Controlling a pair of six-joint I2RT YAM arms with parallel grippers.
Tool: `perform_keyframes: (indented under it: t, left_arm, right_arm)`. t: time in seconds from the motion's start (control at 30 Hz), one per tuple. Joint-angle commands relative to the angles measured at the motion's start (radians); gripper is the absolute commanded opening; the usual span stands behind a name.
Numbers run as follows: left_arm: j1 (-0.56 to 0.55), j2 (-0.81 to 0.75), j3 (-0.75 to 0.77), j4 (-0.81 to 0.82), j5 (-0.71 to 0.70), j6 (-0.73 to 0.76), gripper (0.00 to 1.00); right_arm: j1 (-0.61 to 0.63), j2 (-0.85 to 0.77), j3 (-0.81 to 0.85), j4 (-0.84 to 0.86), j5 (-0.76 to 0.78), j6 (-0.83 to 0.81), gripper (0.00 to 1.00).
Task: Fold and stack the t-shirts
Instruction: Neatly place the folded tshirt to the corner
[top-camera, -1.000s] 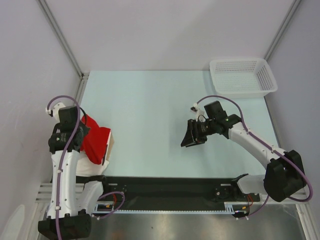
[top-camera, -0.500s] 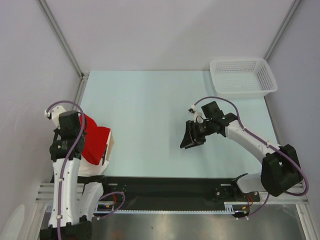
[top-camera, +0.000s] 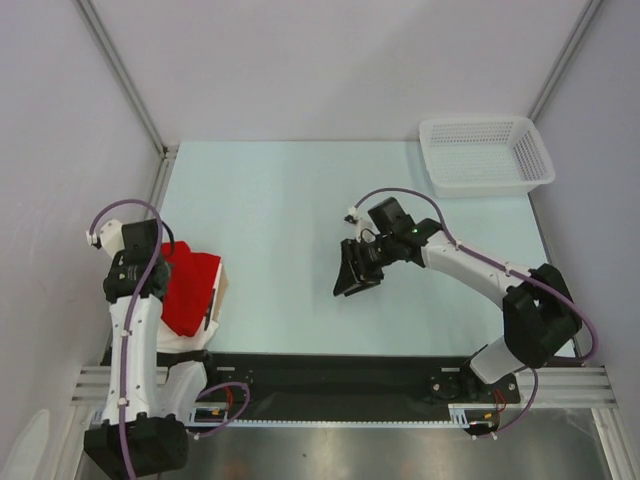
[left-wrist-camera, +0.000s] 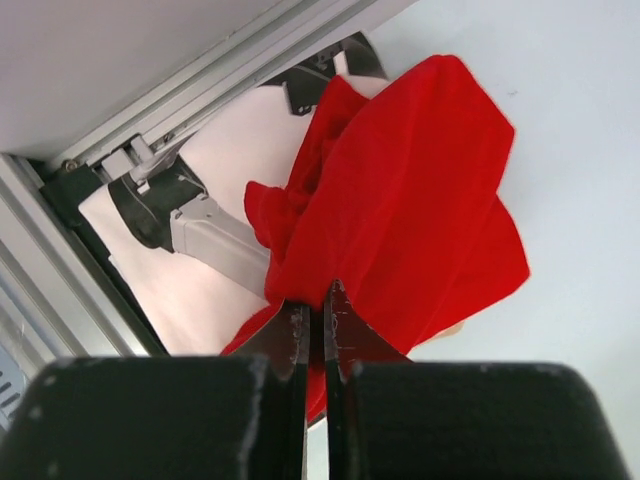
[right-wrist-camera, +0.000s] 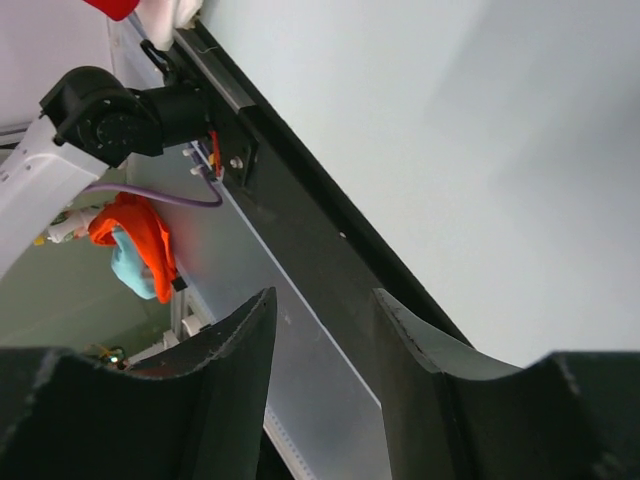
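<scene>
A bright red t-shirt (top-camera: 192, 290) hangs bunched at the table's near left corner, over a folded white t-shirt. My left gripper (top-camera: 160, 268) is shut on an edge of the red cloth. In the left wrist view the red t-shirt (left-wrist-camera: 400, 200) drapes away from the left gripper (left-wrist-camera: 313, 302), whose fingers pinch a fold. My right gripper (top-camera: 350, 280) hovers over the middle of the table, open, with nothing between its fingers. In the right wrist view the right gripper (right-wrist-camera: 320, 300) points at the table's near edge.
A white mesh basket (top-camera: 440, 168) stands at the far right corner. A black rail (top-camera: 340, 370) runs along the near edge between the arm bases. Orange and blue cloth (right-wrist-camera: 135, 245) lies off the table beyond the rail.
My right arm has swung left towards the table's middle, its jaws a little wider. The left gripper has shifted slightly with the red cloth still held.
</scene>
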Motion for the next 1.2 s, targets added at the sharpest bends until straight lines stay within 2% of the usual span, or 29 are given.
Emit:
perform_keyframes:
  t: [0.0, 0.23, 0.47, 0.57, 0.67, 0.73, 0.83, 0.87, 1.0, 1.17]
  left_arm:
    - [0.047, 0.017, -0.044, 0.014, 0.023, -0.051, 0.00]
    - [0.126, 0.011, -0.131, 0.038, 0.041, -0.126, 0.00]
    - [0.288, 0.051, -0.150, 0.092, 0.113, -0.071, 0.00]
    - [0.301, 0.043, -0.134, 0.086, 0.130, -0.063, 0.00]
    - [0.299, 0.037, -0.110, 0.075, 0.256, -0.072, 0.00]
    - [0.264, 0.034, -0.102, 0.087, 0.387, -0.080, 0.00]
    - [0.163, -0.001, -0.085, 0.167, 0.490, -0.106, 0.00]
    - [0.091, -0.016, -0.076, 0.232, 0.542, -0.118, 0.00]
    - [-0.093, -0.049, 0.004, 0.327, 0.549, -0.159, 0.00]
    - [-0.303, 0.072, 0.212, 0.330, 0.612, -0.147, 0.00]
  right_arm:
    - [0.030, 0.030, 0.055, 0.073, -0.014, 0.064, 0.49]
    - [0.038, 0.041, 0.061, 0.013, -0.004, 0.027, 0.48]
    - [0.039, 0.048, 0.073, -0.056, 0.009, -0.020, 0.48]
    - [0.038, 0.053, 0.067, -0.053, 0.006, -0.020, 0.48]
    - [0.038, 0.056, 0.061, -0.038, 0.002, -0.014, 0.48]
    - [0.038, 0.053, 0.063, -0.036, 0.006, -0.009, 0.48]
    - [0.035, 0.041, 0.064, -0.038, 0.015, -0.009, 0.48]
    - [0.030, 0.029, 0.072, -0.051, 0.022, -0.009, 0.48]
    - [-0.001, -0.008, 0.092, -0.099, 0.078, -0.025, 0.48]
    - [-0.091, -0.071, 0.109, -0.159, 0.125, -0.035, 0.50]
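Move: The held red t-shirt hangs mostly to the right of the left fingers, its middle about 8 cm right, 3 cm back and 8 cm below. It is being taken to the white shirt stack, whose middle is some 5 cm back, 4 cm right and 14 cm below. The table's near-left corner is about 15 cm back, 9 cm left and 18 cm below. From the right hand the stack lies about 39 cm left, 3 cm back and 11 cm below. The red t-shirt stays pinched by its edge as the left hand first sinks about 6 cm towards the white stack, drawing slightly back and left. The hand then turns round and sweeps some 18 cm right, rising and going forward away from the stack, the wrist swinging roughly 45 degrees clockwise; the fingers stay shut. ##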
